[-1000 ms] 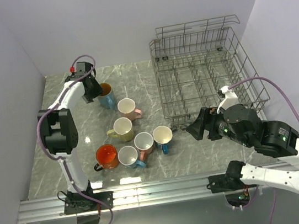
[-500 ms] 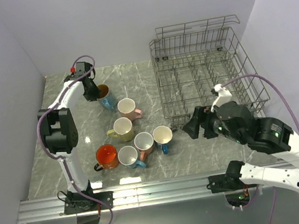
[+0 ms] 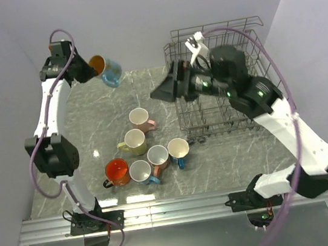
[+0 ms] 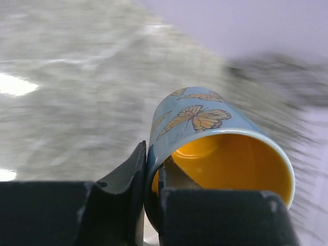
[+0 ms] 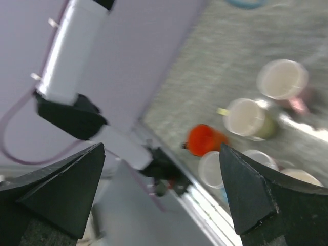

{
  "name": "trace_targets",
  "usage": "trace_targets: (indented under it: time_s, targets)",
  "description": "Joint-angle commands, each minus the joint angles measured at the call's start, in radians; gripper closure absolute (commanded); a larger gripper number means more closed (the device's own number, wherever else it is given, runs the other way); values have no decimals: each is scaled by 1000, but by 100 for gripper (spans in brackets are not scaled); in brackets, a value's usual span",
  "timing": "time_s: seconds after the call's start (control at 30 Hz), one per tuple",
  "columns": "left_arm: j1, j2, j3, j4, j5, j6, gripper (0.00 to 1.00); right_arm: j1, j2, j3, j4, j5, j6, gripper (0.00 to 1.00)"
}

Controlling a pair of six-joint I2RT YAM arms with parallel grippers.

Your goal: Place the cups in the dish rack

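Note:
My left gripper (image 3: 91, 67) is shut on the rim of a light blue butterfly mug (image 3: 106, 69) with an orange inside. It holds the mug tilted, high above the table's back left. In the left wrist view one finger (image 4: 174, 177) is inside the mug (image 4: 215, 133) and the other is outside. My right gripper (image 3: 164, 90) is open and empty, raised by the left side of the dish rack (image 3: 213, 122). The other cups stand on the table: pink (image 3: 140, 118), yellow-green (image 3: 134, 140), orange (image 3: 116, 172), light blue (image 3: 140, 171), salmon (image 3: 157, 156) and dark blue (image 3: 178, 149).
The right wrist view looks down between its open fingers (image 5: 256, 189) at the orange cup (image 5: 205, 139), the yellow-green cup (image 5: 248, 118), the pink cup (image 5: 283, 79) and the left arm (image 5: 72, 61). Walls close the back and both sides. A metal rail (image 3: 176, 210) runs along the near edge.
My left arm has lifted the butterfly mug off the table, up and back. My right arm has swung up from the front right to the rack's left side.

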Motion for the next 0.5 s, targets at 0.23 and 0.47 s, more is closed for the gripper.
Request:
trace_targets:
  time_s: [0.23,0.47]
  targets:
    - [-28,-397,-312,698,564,-480,100,-158,206,-4,538,-528,390,1]
    - [-82,-460,-430,840,618,-589,100,-166,237,-69,624,-507,437,0]
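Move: The left gripper already holds the blue cup by its rim, its middle about 5 cm right and 2 cm ahead of the hand point and 3 cm below. The open right gripper waits roughly 28 cm back, 27 cm right and 17 cm higher. From the right hand, the cup lies some 29 cm ahead, 22 cm left and 20 cm down; the pink cup about 18 cm ahead, 13 cm left and 39 cm down. Bring the left gripper up about 15 cm while carrying the blue cup right and back towards the right gripper, keeping the rim pinched. As it goes, turn the wrist clockwise, dropping its left side and tipping the fingers up, some 45 degrees in all. Meanwhile reach the right gripper, kept wide open, about 5 cm each forward and left towards the cup, turning counter-clockwise and easing to a stop. ##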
